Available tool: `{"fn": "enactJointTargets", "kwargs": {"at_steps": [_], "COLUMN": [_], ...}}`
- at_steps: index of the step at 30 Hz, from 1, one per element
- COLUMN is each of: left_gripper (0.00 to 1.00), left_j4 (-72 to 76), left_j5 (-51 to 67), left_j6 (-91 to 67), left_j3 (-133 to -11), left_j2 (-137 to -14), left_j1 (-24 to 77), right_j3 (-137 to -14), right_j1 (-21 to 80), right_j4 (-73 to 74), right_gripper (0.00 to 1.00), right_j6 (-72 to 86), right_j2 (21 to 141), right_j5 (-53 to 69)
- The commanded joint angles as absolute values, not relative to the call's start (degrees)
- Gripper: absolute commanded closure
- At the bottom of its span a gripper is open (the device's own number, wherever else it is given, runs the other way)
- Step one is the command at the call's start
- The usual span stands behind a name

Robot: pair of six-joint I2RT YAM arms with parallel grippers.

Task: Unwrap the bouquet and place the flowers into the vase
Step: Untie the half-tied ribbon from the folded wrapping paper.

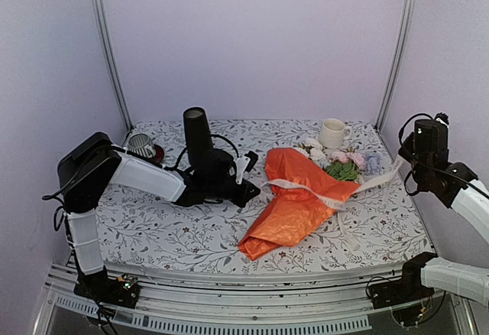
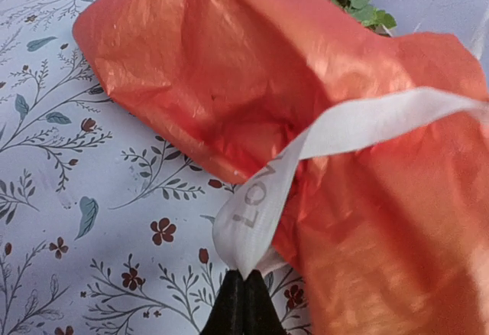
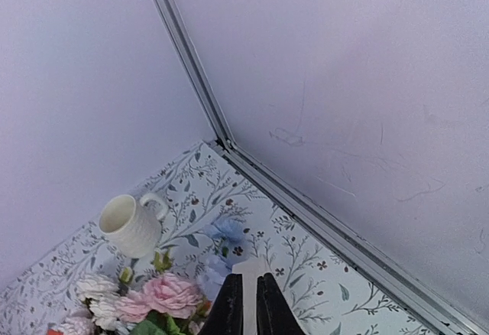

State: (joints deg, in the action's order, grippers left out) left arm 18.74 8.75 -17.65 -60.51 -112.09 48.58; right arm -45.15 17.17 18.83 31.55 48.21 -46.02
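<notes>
The bouquet (image 1: 294,205) lies mid-table in its orange paper (image 2: 252,67), with the flowers (image 1: 340,163) spilling out at the far right end. A whitish ribbon (image 1: 306,190) runs across the wrap and is stretched between both arms. My left gripper (image 1: 254,190) (image 2: 244,275) is shut on the ribbon's left end (image 2: 252,213), low over the cloth. My right gripper (image 1: 401,165) (image 3: 249,278) has the ribbon's other end (image 3: 252,268) between its fingers with a narrow gap showing; pink and blue roses (image 3: 172,293) lie below. The black vase (image 1: 197,132) stands upright behind the left arm.
A white mug (image 1: 332,132) (image 3: 128,224) stands at the back near the flowers. A small striped object on a red base (image 1: 141,145) sits at the back left. The enclosure's walls and metal posts (image 3: 229,140) close in the table; the right gripper is near the back right corner.
</notes>
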Motion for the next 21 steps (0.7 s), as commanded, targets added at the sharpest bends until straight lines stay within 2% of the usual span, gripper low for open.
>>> {"fn": "enactJointTargets", "kwargs": {"at_steps": [1,4,8,9,10,11,14,17,21], "left_gripper": [1.00,1.00,1.00,1.00,0.96,0.92,0.78,0.67,0.63], "left_j4": [18.7,18.7,18.4,18.3,18.2,18.1,18.7,19.5,18.9], "left_j5": [9.0,8.9,8.5,8.3,8.1,7.7,6.9,6.8,6.2], "left_j6": [-18.1,-17.9,-17.8,-17.8,-17.9,-18.0,-18.3,-18.3,-16.2], "left_j3": [-60.6,-60.5,-60.5,-60.4,-60.3,-60.2,-59.0,-58.1,-58.7], "left_j2": [-111.0,-111.0,-110.5,-110.3,-110.1,-109.8,-108.6,-107.3,-105.3], "left_j1": [48.1,48.1,48.1,48.1,48.1,48.1,48.1,48.3,50.0], "right_j3": [-39.1,-35.0,-36.1,-36.4,-36.7,-36.8,-36.6,-38.0,-41.3], "right_j1": [16.9,16.0,14.3,14.2,14.2,14.2,14.2,14.3,16.0], "right_j4": [20.9,20.3,28.8,29.9,29.9,28.8,25.4,28.2,37.0], "right_gripper": [0.87,0.85,0.85,0.78,0.66,0.58,0.43,0.39,0.38], "right_j6": [37.1,37.4,48.0,50.3,50.9,49.7,43.0,40.1,45.4], "right_j2": [48.9,52.3,58.6,58.5,58.0,57.3,54.5,55.3,59.6], "right_j5": [-43.3,-36.2,-36.4,-36.5,-35.2,-33.3,-24.8,-17.6,-12.7]}}
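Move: Both hands still hold the ribbon. The orange wrapping paper's middle is about 13 cm right of the left hand, nearly level ahead, 5 cm lower; the flowers are some 12 cm ahead and 25 cm right. From the raised right hand, the clear table patch is roughly 6 cm ahead, 4 cm left and 27 cm below; the flowers lie 15 cm ahead, 14 cm left, the paper 25 cm left, the mug 26 cm ahead, 18 cm left. The right fingers let go of the ribbon, opening a little over halfway as the hand plunges about 15 cm towards the table right of the flowers; its wrist tips down some 25 degrees, then the hand eases 4 cm left at that lower height. The left hand stays beside the paper until late, then opens about a third, frees its ribbon end and starts to rise. ##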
